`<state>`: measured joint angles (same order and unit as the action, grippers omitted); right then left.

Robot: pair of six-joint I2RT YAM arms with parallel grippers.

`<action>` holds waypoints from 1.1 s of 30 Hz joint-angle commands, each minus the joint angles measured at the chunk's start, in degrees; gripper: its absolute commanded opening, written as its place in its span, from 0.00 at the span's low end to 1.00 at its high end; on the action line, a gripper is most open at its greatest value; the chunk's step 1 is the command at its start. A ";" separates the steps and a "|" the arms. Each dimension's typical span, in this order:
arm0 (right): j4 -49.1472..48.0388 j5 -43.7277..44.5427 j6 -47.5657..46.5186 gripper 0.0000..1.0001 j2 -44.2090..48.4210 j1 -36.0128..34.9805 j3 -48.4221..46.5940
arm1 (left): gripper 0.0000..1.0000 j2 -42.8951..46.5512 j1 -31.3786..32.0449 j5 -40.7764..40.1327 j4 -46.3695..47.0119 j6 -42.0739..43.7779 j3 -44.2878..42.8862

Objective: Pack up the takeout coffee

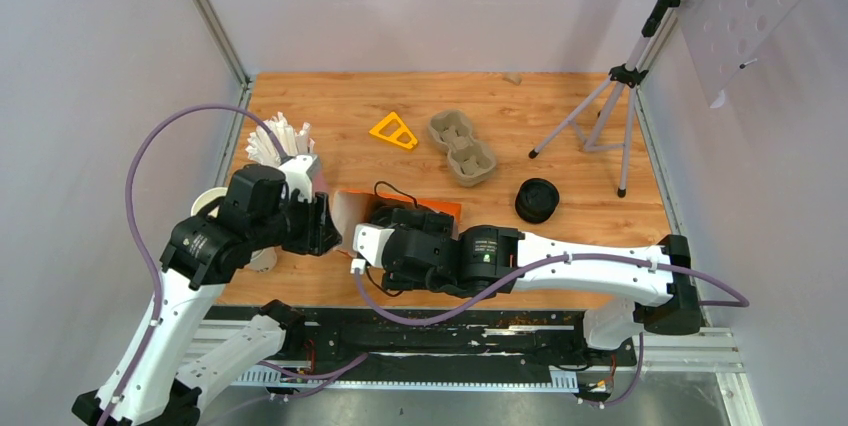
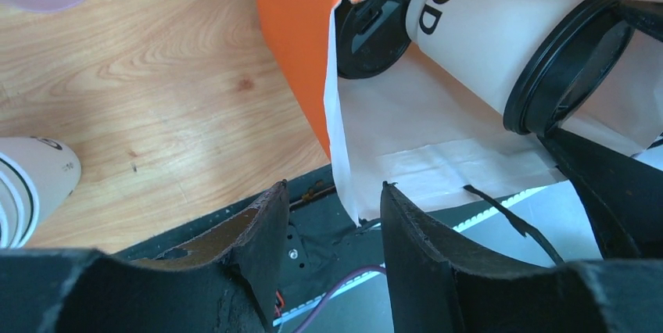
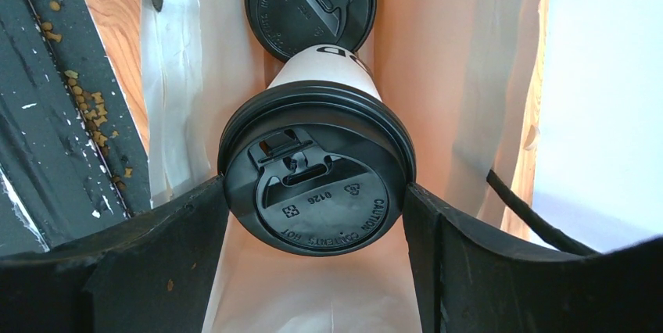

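Observation:
An orange paper bag (image 1: 447, 209) stands upright on the wooden table, its white inside (image 2: 438, 153) facing the left wrist camera. My right gripper (image 3: 313, 192) reaches into its mouth. It is shut on a white takeout coffee cup (image 3: 324, 71), both fingers touching the rim of the black lid (image 3: 317, 196). A second lidded cup (image 3: 310, 5) lies deeper in the bag. My left gripper (image 2: 332, 186) stands open at the bag's torn white edge (image 2: 344, 192), which hangs loose between the fingertips. In the top view the left gripper (image 1: 325, 226) is at the bag's left end.
A grey-brown pulp cup carrier (image 1: 462, 146) and a yellow triangular piece (image 1: 393, 130) lie farther back. A stack of black lids (image 1: 537, 200) sits to the right, with a tripod (image 1: 600, 116) behind it. Lidless paper cups (image 2: 31, 184) and a holder of white sticks (image 1: 280, 141) stand left.

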<state>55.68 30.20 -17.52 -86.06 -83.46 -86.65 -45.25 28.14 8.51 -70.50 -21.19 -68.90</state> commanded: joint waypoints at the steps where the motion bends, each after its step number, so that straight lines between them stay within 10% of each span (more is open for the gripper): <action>1: 1.17 3.03 0.81 0.68 0.38 -0.63 -2.86 | 0.55 0.09 0.09 -1.28 5.19 1.20 -0.12; 19: -1.00 7.47 -3.66 0.69 -1.58 -0.82 0.84 | 0.18 3.10 0.07 4.82 12.06 5.12 5.80; 33: -5.34 5.25 -5.85 0.68 -0.48 -0.06 5.83 | 0.12 7.91 0.07 11.80 16.74 6.11 11.69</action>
<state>54.83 35.70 -21.26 -88.51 -83.92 -83.07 -38.11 28.14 16.62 -57.87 -16.14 -58.19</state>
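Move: The bag's left edge stands upright almost between the left gripper's open fingers, about 2 cm ahead and 2 cm to their right, some 1 cm lower. From that hand, the cup held by the right gripper is 2 cm ahead and 9 cm right; the already packed cup is 6 cm ahead, 6 cm right and 9 cm down. From the right hand, the free space in the bag lies 2 cm ahead, 1 cm right and 9 cm below; the packed cup is 4 cm ahead, 4 cm left and 9 cm down. Bring the left gripper about 2 cm forward and slightly right around the bag's left edge, close the fingers to pinch the paper, then draw back 2 cm, easing right and down, turning about 10 degrees clockwise. Keep the right gripper's grip on the lidded cup: move it a centimetre forward, rising slightly first, then lower it about 3 cm into the bag beside the packed cup. ##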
